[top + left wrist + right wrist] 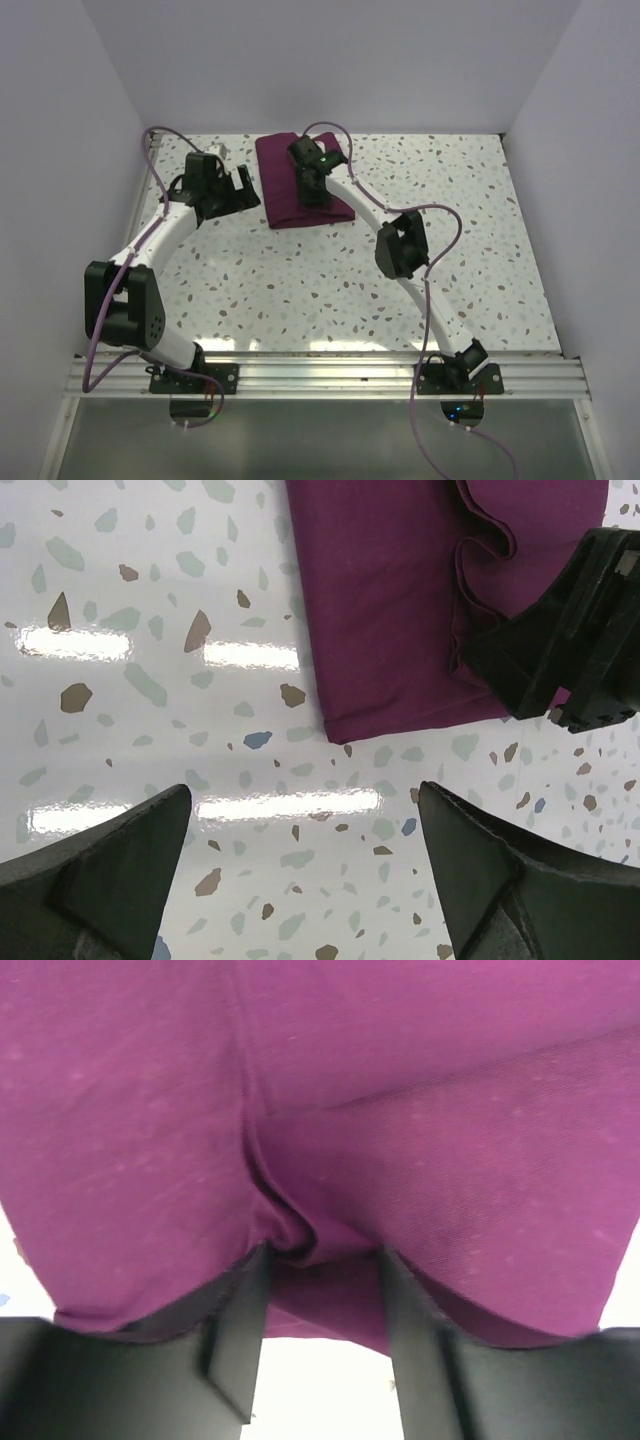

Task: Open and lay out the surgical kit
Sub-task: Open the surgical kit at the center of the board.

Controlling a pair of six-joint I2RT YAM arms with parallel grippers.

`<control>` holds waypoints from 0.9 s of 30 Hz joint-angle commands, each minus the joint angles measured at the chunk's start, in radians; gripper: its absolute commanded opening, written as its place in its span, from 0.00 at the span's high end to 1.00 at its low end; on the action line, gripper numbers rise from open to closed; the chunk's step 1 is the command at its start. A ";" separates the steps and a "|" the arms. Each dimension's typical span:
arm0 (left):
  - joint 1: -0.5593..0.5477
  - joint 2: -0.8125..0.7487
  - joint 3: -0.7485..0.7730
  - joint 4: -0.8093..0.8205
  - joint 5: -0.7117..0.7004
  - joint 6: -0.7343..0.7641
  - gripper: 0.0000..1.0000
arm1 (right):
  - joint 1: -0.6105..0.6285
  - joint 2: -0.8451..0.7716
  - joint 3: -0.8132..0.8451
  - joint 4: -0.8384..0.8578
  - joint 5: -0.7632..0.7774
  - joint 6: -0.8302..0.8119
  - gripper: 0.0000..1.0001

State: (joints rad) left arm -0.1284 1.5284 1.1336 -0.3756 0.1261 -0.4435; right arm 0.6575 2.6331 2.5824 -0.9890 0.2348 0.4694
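The dark purple cloth wrap [283,180] lies folded at the back middle of the table. My right gripper [313,192] stands on its near part. In the right wrist view the gripper [320,1255] is partly open, its tips pressed into the cloth [450,1110], with a puckered fold between them. My left gripper [243,186] is wide open and empty just left of the wrap. In the left wrist view it [305,800] hovers over bare table near the cloth's corner [400,600]. No steel tray, scissors, forceps or tweezers are in view.
The speckled terrazzo table [300,290] is walled at the back and both sides. The right gripper's black body [570,650] shows in the left wrist view, on the cloth's ruffled edge.
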 commanded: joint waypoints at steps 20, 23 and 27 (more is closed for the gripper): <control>0.003 0.050 0.072 -0.008 0.032 0.038 0.00 | -0.234 -0.416 -0.407 0.171 0.107 0.081 1.00; -0.004 0.067 0.091 -0.011 0.033 0.038 0.00 | -0.297 -0.507 -0.522 0.176 0.179 0.075 1.00; -0.017 0.097 0.132 -0.020 0.030 0.049 0.00 | -0.374 -0.578 -0.669 0.179 0.256 0.095 1.00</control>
State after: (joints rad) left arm -0.1337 1.6054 1.2034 -0.3874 0.1421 -0.4244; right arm 0.2947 2.1185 1.9854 -0.8322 0.3649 0.5411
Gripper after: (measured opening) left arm 0.996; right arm 0.025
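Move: The kit's loose flap makes a small ridge right between my right fingertips, about 1 cm below the hand point. Of the purple kit, the near-left corner is some 10 cm to the left and 6 cm back, and the near-right corner about 11 cm to the right and 5 cm back. From my left hand, the ridge lies about 6 cm ahead, 16 cm to the right and 9 cm lower. I shut my half-open right fingers on the flap's ridge, staying almost in place until the cloth is pinched. Then, keeping that pinch, I sweep fast to the right, about 23 cm, rising some 9 cm over the kit's right side and out past its edge while the wrist turns roughly 30 degrees clockwise. ##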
